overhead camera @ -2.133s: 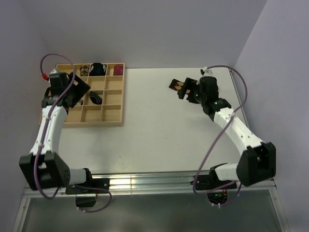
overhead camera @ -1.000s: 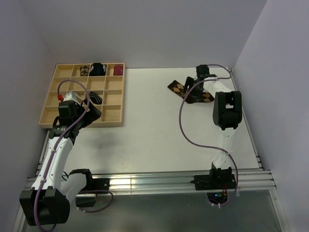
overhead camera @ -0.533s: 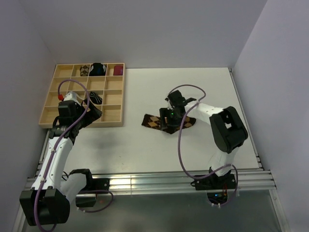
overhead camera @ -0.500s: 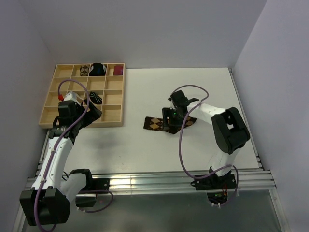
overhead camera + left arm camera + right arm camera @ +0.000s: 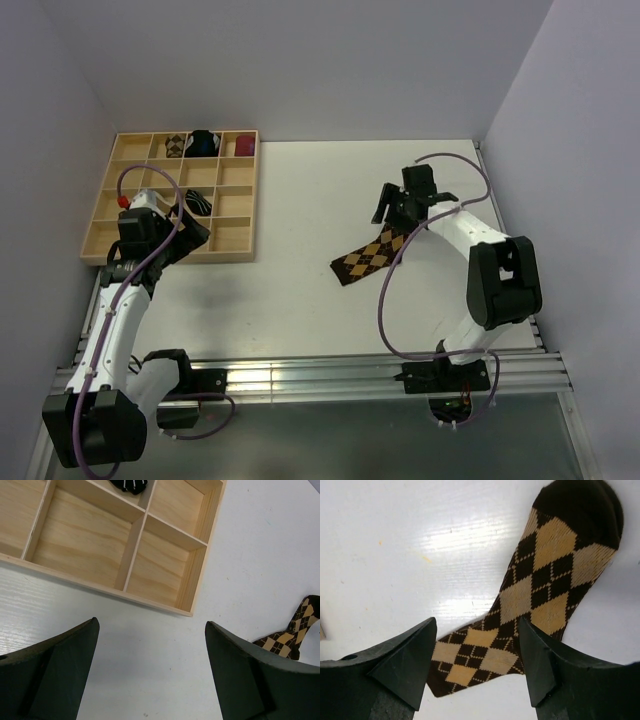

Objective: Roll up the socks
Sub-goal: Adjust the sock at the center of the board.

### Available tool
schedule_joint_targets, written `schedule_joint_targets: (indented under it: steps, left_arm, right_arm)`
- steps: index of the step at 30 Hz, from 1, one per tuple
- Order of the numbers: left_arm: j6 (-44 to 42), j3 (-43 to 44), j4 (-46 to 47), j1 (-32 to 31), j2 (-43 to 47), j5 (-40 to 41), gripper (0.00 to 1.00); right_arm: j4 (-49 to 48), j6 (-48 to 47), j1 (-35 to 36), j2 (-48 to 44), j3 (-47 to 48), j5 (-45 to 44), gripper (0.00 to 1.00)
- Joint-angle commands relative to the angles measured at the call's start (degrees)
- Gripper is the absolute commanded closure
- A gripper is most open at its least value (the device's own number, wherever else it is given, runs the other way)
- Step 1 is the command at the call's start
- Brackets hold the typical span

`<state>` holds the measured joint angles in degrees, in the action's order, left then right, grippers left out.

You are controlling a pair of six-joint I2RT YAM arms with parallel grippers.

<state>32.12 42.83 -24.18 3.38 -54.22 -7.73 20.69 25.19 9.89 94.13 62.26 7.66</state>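
A brown-and-tan argyle sock (image 5: 371,256) lies flat and stretched out on the white table, right of centre. My right gripper (image 5: 401,214) hovers open over its upper right end. In the right wrist view the argyle sock (image 5: 540,590) shows between and beyond the open right gripper (image 5: 476,626), nothing pinched. A short black sock with thin white stripes (image 5: 197,203) sits in a middle cell of the wooden tray (image 5: 253,205). My left gripper (image 5: 189,233) stands open at the tray's near edge. The left gripper (image 5: 151,626) is empty; the black sock (image 5: 129,485) and argyle sock (image 5: 291,636) show there.
The tray's back row holds a small argyle bundle (image 5: 176,145), a black-and-blue bundle (image 5: 204,142) and a maroon bundle (image 5: 245,146). Its other cells (image 5: 85,535) are bare wood. Grey walls close in behind and on both sides; a metal rail (image 5: 300,380) runs along the near edge.
The right arm dragged the argyle sock from the back right to the table's middle, let it lie stretched out, and pulled back to its upper right end. The left arm moved lower, to the tray's near edge.
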Motion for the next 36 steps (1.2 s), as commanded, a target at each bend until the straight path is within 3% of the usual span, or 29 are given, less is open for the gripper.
schedule_joint_targets:
  steps: [1,13,22,27,32,36]
  left_arm:
    - [-0.83,0.15,2.74,0.58,0.52,-1.15,0.08]
    - [-0.74,-0.11,2.56,1.02,0.78,-0.89,0.08]
    - [-0.57,-0.03,2.56,1.28,0.95,-0.45,0.08]
    - [-0.30,-0.11,2.74,1.46,0.69,-0.89,0.08]
    - [0.05,-0.11,2.56,1.89,0.78,-0.19,0.07]
    - [0.14,-0.20,2.65,2.33,0.87,-0.45,0.07]
  right_arm:
    - [-3.73,3.11,-0.04,-1.85,-0.56,-5.28,0.27]
    - [-0.04,3.46,-0.66,13.52,8.93,-3.80,0.27]
    - [1.64,-5.85,4.87,21.97,20.18,2.80,0.25]
    - [-2.84,-9.36,9.52,14.88,16.94,-1.92,0.25]
    - [-6.63,-15.95,17.42,0.90,9.30,-11.08,0.25]
    - [-5.31,-13.60,21.56,-4.91,2.71,-13.90,0.30]
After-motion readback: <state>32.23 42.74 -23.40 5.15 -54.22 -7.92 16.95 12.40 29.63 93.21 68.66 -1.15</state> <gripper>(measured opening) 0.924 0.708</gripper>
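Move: The argyle sock lies bent on the board almost under the right hand, its middle some 3 cm to the right, 2 cm ahead and about 6 cm below; the cuff end points back and left, the toe end forward and right. The wooden tray's middle is about 58 cm left of this hand and 11 cm farther out, with the striped rolled sock in it some 52 cm left and 10 cm ahead. From the left hand the argyle sock is roughly 47 cm right and 9 cm ahead. With its fingers kept apart, the right hand sinks about 5 cm while easing forward over the argyle sock, reaching some 6 cm out towards its toe half, low over the board. It then sweeps left and curves back while climbing about 10 cm from its low point, ending some 11 cm to the left of its starting place, turned about 25 degrees counter-clockwise with the fingers tipping up and forward, clear of the sock. ##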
